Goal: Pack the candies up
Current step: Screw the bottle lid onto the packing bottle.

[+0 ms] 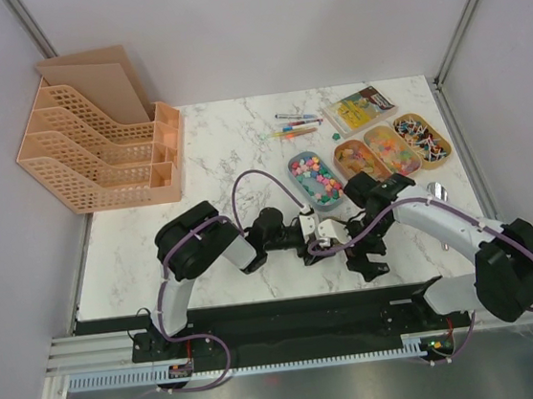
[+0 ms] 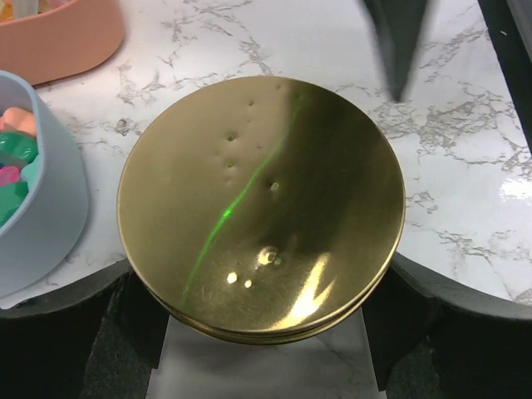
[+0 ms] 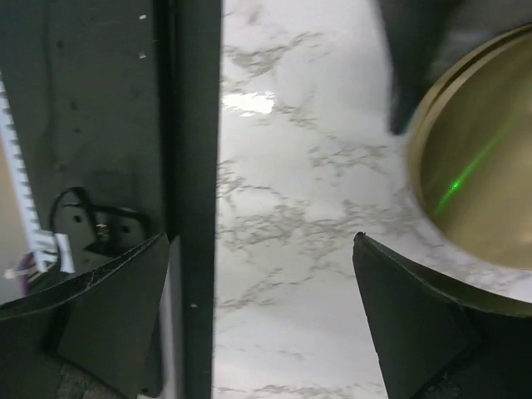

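Observation:
The candies lie in several oval trays at the back right: a blue tray (image 1: 314, 177) of bright sweets, two orange trays (image 1: 358, 157) (image 1: 391, 150), and one with lollipops (image 1: 423, 138). The left wrist view shows the blue tray's wall (image 2: 50, 208) with pink and green candies (image 2: 12, 158) at the left edge. My left gripper (image 2: 262, 283) (image 1: 318, 245) is shut on a round gold lid (image 2: 262, 199), one finger on each side of its rim. My right gripper (image 3: 262, 249) (image 1: 365, 260) hangs open over bare marble by the table's front edge, holding nothing. The gold lid (image 3: 482, 166) is at its left.
A peach file organizer (image 1: 97, 147) stands at the back left. Coloured pens (image 1: 295, 124) and a yellow packet (image 1: 360, 109) lie behind the trays. A silver spoon lies beneath the right arm. The black front rail (image 3: 191, 166) runs beside the right gripper.

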Motion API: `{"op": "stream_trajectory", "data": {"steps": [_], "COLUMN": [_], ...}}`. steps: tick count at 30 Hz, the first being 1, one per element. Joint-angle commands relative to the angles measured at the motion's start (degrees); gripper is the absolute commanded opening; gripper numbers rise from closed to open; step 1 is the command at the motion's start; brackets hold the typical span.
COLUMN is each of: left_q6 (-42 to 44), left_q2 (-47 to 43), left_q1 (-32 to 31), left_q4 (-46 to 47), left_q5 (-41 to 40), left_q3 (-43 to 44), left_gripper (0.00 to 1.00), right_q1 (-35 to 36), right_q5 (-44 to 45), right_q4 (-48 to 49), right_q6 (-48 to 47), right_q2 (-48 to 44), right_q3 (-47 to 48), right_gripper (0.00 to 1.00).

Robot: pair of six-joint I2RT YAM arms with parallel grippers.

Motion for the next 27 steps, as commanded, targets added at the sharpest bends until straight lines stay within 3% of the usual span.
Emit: {"op": "stream_trajectory", "data": {"steps": [1,9,13,21,27], "left_q6": [0.3,0.6,0.7,0.8,0.8], "left_q2": [4.3,4.6,4.8,4.7,4.9], "left_q1": [1.6,1.6,1.6,1.7,1.7], "left_q4": [-14.5,-14.9,-15.2,-15.2,-15.2], "left_q5": [-6.1,-6.0,-5.9,-6.0,-5.9], "left_q3": [-1.2,-0.8,-0.6,-0.7,-0.6], "left_gripper": [0.02,0.02,0.02,0.02,0.02], "right_q1": [0.9,-4.0,-5.5,-6.4,-5.8], "right_q5": [-3.4,1.2,-0.2,-3.7,-5.8], "right_q4": [-4.2,2.4,3.6,4.3,-1.7], "right_q6": [4.6,3.7,2.1,-0.7,-4.5], "right_q2": [-4.1,-6.4,3.3,12.0,18.2], "right_q3": [-0.3,5.4,11.7,18.1,22.7], "right_gripper": [0.98,0.98,0.98,0.98,0.98]}}
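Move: The left hand grips the packing bottle, so the bottle lid sits right above its fingers, some 4 cm up, level with it both ways. From the open, empty right hand the lid is about 9 cm ahead, 6 cm to the left and 3 cm higher. The blue candy tray lies about 12 cm beyond the lid and 1 cm to its left; the orange candy tray is some 16 cm beyond the lid and 10 cm to its right. With its fingers still pinching the bottle, the left hand eases barely 1 cm forward and then holds. The right hand, fingers staying wide open, first backs off about 2 cm, then rises and swings forward some 12 cm, dipping slightly and drifting left, to come up close beside the lid's right side. Its wrist turns slightly clockwise and tips a few degrees. ##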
